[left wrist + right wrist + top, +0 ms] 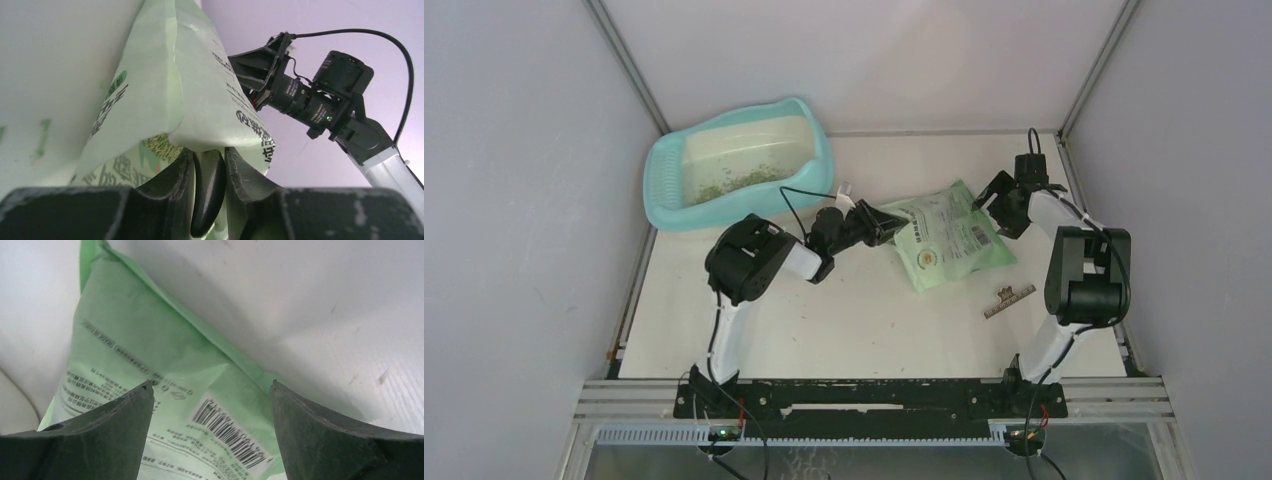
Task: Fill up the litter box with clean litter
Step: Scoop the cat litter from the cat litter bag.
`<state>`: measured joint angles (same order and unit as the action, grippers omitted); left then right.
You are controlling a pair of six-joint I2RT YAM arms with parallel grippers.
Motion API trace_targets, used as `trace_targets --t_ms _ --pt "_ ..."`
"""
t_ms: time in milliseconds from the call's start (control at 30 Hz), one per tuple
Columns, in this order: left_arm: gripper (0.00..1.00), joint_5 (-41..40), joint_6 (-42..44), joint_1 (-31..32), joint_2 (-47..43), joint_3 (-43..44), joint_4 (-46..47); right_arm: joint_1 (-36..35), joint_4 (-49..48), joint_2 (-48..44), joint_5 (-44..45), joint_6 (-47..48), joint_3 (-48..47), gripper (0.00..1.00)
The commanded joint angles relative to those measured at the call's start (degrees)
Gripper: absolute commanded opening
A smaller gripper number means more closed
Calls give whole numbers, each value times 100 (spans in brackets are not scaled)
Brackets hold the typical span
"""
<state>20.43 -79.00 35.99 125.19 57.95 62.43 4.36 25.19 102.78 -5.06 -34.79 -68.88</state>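
The turquoise litter box (667, 205) stands at the back left, with a thin scatter of green-beige litter (736, 181) on its pale floor. A flat green printed bag (944, 238) lies mid-table. My left gripper (886, 222) is shut on the bag's left edge; in the left wrist view the bag (165, 85) rises from between the pinched fingers (175, 185). My right gripper (996, 200) hovers open over the bag's far right corner. In the right wrist view the barcode side of the bag (200, 390) lies under the spread fingertips (135, 405), with nothing held.
A small grey ridged tool (1009, 300) lies on the table in front of the bag, near the right arm. Grey walls close in the left, back and right sides. The right arm's camera (320, 100) shows behind the bag in the left wrist view.
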Motion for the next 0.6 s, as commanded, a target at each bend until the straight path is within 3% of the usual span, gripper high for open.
trace_targets --t_ms 0,567 --pt "15 449 -409 111 -519 -53 1640 -159 250 -676 -425 76 129 91" --pt "16 862 -156 -171 -1649 -1976 1792 -229 465 -1912 -575 178 707 92"
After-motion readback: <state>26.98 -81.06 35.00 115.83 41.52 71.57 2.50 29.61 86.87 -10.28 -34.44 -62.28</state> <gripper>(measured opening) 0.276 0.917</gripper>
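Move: Gripping the scoop with its blade inside the mouth of the cat litter bag, the left hand has the bag's middle some 12 cm to its right, 3 cm back and 6 cm lower; the litter box lies about 36 cm to its left and 14 cm ahead. For the open right hand the bag's middle is roughly 8 cm left, 2 cm back and 4 cm down, and the bag clip about 15 cm back and 3 cm right. Drawing the scoop back out through the bag's mouth, the left hand lifts about a centimetre, then pulls back some 6 cm and to the left by about 4, keeping its grip on the handle and turning some 5 degrees clockwise. Meanwhile the right hand rises about 6 cm off the bag's closed end, coming back and a little left above it, fingers still wide open. ##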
